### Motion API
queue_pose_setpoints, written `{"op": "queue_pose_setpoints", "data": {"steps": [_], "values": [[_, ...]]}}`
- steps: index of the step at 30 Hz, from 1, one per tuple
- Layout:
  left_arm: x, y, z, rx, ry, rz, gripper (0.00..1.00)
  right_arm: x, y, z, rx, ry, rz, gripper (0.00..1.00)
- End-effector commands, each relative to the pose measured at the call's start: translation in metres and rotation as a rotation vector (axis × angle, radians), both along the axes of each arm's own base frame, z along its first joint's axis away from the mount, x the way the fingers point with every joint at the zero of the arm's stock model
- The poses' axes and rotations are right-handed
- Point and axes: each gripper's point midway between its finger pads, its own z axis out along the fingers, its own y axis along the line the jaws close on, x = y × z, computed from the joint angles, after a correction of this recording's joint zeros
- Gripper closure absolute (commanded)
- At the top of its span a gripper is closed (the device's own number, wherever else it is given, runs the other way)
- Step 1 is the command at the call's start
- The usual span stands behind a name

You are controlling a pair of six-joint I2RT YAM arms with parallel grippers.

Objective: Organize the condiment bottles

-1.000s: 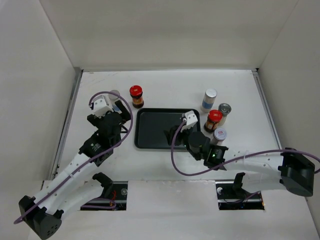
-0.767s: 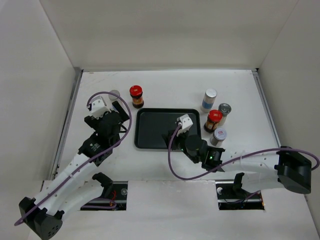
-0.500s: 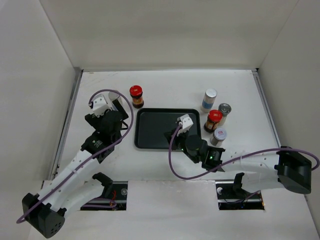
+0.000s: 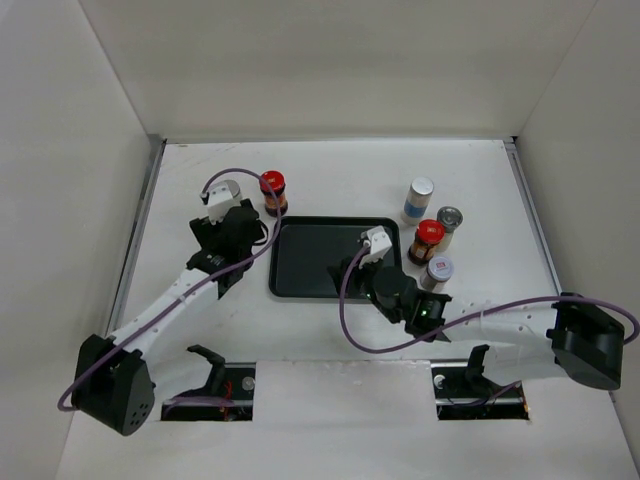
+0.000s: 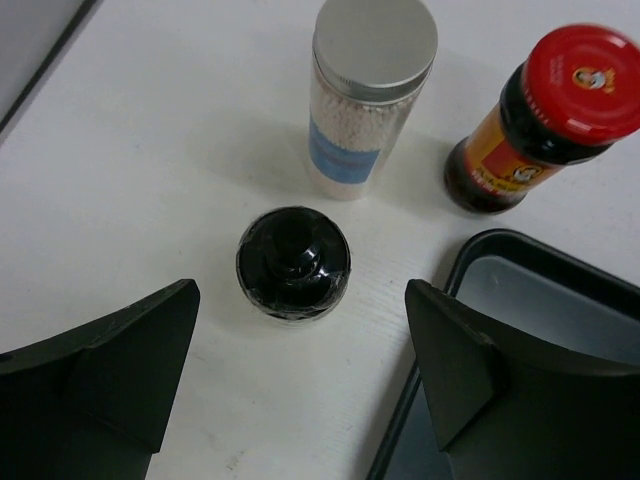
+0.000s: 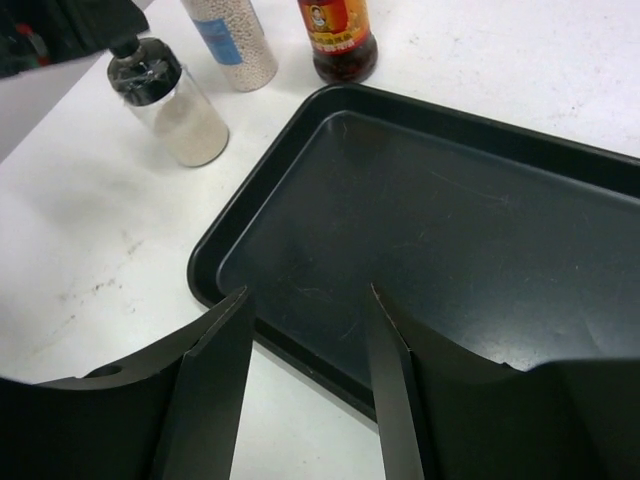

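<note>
My left gripper (image 5: 300, 292) is open and hangs above a black-capped bottle (image 5: 293, 262) that stands below and a little beyond its fingers, apart from both. Behind it stand a white shaker with a silver lid (image 5: 372, 60) and a dark jar with a red lid (image 5: 578, 72). In the top view the left gripper (image 4: 238, 222) hides the black-capped bottle; the red-lidded jar (image 4: 271, 184) shows beside it. My right gripper (image 6: 306, 292) is open and empty over the near-right part of the black tray (image 6: 450, 200). It also shows in the top view (image 4: 362, 262).
Right of the tray (image 4: 300, 262) stand a blue-labelled shaker (image 4: 420, 192), a second red-lidded jar (image 4: 428, 234), a silver-lidded bottle (image 4: 450, 217) and a small shaker (image 4: 439, 268). White walls enclose the table on three sides.
My left gripper has moved back and to the right, over the black-capped bottle near the red-lidded jar. My right gripper shifted slightly left over the tray. No bottle has moved.
</note>
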Motion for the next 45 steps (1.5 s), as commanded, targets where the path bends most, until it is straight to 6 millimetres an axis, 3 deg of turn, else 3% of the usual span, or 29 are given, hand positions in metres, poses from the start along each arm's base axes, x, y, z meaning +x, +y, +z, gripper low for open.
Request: {"op": "queue_pose_setpoints", "data": {"steps": [1,13,18,22,28,32,35,38,41,45], "values": [[0.019,-0.008,0.008,-0.068,-0.038,-0.026,0.16,0.005,0.003,0.017,0.071,-0.029,-0.006,0.46],[0.036,0.006,-0.034,-0.102,0.006,0.02,0.26,0.011,0.0,0.011,0.075,-0.01,-0.025,0.45],[0.039,0.012,-0.042,-0.1,0.025,0.04,0.28,0.014,-0.002,0.008,0.064,-0.004,-0.032,0.44],[0.04,0.012,-0.05,-0.096,0.038,0.041,0.38,0.015,-0.002,0.008,0.067,-0.007,-0.034,0.42],[0.037,0.01,-0.04,-0.096,0.016,0.034,0.57,0.017,-0.008,0.011,0.075,-0.012,-0.047,0.37],[0.028,0.011,-0.006,-0.114,-0.058,0.02,0.63,0.02,-0.013,0.013,0.087,-0.014,-0.062,0.31],[0.022,-0.003,0.031,-0.148,-0.152,-0.029,0.64,0.02,-0.014,0.015,0.095,-0.015,-0.062,0.24],[0.024,-0.035,0.058,-0.179,-0.201,-0.111,0.65,0.024,-0.02,0.014,0.092,-0.014,-0.085,0.23],[0.032,-0.077,0.066,-0.196,-0.206,-0.203,0.65,0.027,-0.025,0.013,0.107,-0.002,-0.104,0.24],[0.054,-0.115,0.058,-0.195,-0.186,-0.269,0.65,0.032,-0.033,0.014,0.121,-0.005,-0.129,0.24]]}}
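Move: The black-capped condiment bottle stands about 4 cm ahead of the left hand and 1 cm to its left, its middle some 10 cm below the fingers. About 9 cm straight beyond the bottle is the white bottle. From the hand, the red-capped jar is roughly 14 cm ahead and 12 cm right, and the middle of the black tray is level with it, some 27 cm right. From the right hand, the black-capped bottle lies about 18 cm ahead and 31 cm left. Bring the open left gripper down about 5 cm and slightly forward onto the black-capped bottle, and close the fingers around its cap. Lift it some 8 cm, swinging right about 10 cm towards the tray while the wrist turns clockwise; draw back a little first, then push forward again. Let the empty right hand ease a few centimetres right and forward, opening wider. ##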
